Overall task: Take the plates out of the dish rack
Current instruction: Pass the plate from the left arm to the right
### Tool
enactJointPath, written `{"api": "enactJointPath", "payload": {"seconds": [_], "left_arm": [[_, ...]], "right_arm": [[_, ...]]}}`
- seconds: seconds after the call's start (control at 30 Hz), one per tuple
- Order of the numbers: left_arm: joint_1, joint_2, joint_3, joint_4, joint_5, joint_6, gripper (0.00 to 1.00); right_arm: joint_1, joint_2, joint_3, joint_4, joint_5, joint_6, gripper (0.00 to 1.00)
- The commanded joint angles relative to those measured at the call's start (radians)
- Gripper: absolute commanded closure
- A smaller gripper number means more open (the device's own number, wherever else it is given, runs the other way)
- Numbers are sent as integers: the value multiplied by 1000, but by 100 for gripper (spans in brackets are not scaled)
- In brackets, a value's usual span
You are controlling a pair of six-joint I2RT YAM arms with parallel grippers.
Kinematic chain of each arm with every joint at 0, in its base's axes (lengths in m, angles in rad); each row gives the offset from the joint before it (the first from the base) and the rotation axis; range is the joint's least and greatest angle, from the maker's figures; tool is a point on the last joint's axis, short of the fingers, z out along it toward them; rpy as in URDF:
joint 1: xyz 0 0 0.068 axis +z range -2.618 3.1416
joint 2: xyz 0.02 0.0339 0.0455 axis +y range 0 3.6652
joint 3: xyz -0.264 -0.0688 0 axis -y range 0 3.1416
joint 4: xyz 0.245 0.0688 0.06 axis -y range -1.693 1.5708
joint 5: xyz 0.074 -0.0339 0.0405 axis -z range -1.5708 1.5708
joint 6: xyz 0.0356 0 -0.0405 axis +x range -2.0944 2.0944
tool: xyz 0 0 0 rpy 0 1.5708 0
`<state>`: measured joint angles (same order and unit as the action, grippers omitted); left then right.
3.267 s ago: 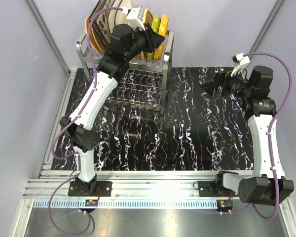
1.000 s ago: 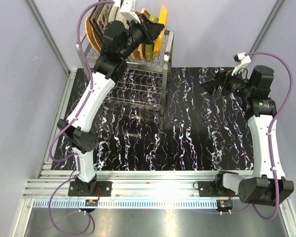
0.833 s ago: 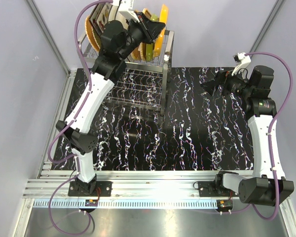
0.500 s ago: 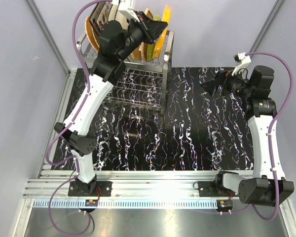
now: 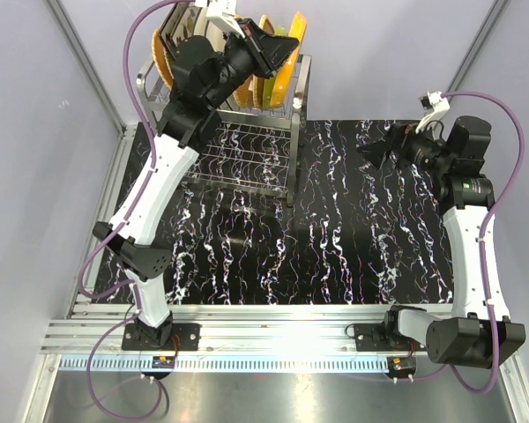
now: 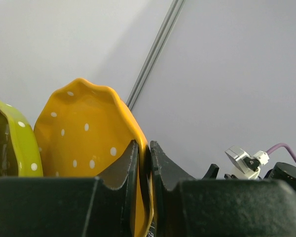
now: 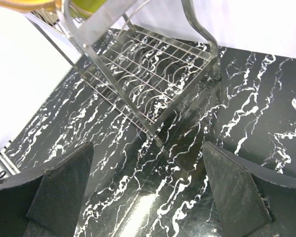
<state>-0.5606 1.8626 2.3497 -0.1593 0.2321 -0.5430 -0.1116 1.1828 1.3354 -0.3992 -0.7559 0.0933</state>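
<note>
My left gripper (image 5: 280,46) (image 6: 144,150) is shut on the rim of an orange-yellow plate (image 5: 294,33) (image 6: 86,148) with white dots, held on edge above the right end of the dish rack (image 5: 296,113) (image 7: 153,64). A green dotted plate (image 5: 279,33) (image 6: 17,143) stands just left of it. Behind the arm, wicker plates (image 5: 162,51) and cream square plates (image 5: 182,28) stand at the rack's left end, partly hidden. My right gripper (image 5: 376,155) (image 7: 147,148) hangs open and empty over the table, right of the rack.
The black marbled table top (image 5: 353,247) stretches in front of and right of the rack. The rack's lower wire shelf (image 5: 247,154) holds nothing. Metal frame posts (image 5: 86,62) and pale walls close in behind; a rail (image 5: 273,339) runs along the near edge.
My left arm has lifted a little, carrying the orange-yellow plate slightly higher above the rack. The right arm has not moved.
</note>
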Motion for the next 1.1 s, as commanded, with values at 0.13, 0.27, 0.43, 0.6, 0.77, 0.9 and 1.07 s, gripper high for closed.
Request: {"api": "enactJointPath", "payload": {"seconds": [0.13, 0.27, 0.43, 0.6, 0.77, 0.9, 1.07], "left_arm": [[-2, -114, 33, 182, 1, -43, 100], [-2, -117, 17, 190, 0, -60, 100], [-2, -126, -4, 205, 4, -80, 100], [-2, -132, -21, 214, 6, -95, 100], [-1, -141, -32, 216, -10, -103, 100], [-4, -143, -35, 218, -23, -120, 100], [-5, -144, -43, 218, -39, -135, 100]], "right_arm": [[0, -25, 11, 103, -98, 98, 0], [13, -17, -18, 278, -215, 332, 0], [203, 40, 30, 352, -189, 401, 0], [276, 129, 82, 544, -157, 646, 2], [380, 222, 296, 404, -1, 457, 4], [539, 236, 369, 214, 232, 234, 0], [664, 228, 372, 180, 497, 10, 0]]}}
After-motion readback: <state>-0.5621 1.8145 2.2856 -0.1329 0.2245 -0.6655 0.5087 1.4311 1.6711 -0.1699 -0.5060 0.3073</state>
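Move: The yellow plate, its near edge already pinched by the left fingers, has its middle about 13 cm ahead of the right hand, 19 cm to its left and 15 cm higher. The green plate stands in the rack some 5 cm left of it and slightly lower; the rack's near right top corner is about 16 cm left of the right hand, 7 cm ahead and 5 cm up. From the left hand, the yellow plate's middle lies roughly 6 cm ahead and 5 cm below. Leftward and climbing, the right hand sweeps about 21 cm across and 10 cm up towards the near side of the yellow plate, slowly at first and then fast, its fingers staying wide open while the wrist turns roughly 20 degrees counter-clockwise. The left hand keeps its pinch on the plate's edge, easing back about a centimetre and then holding it there with a slight roll. ##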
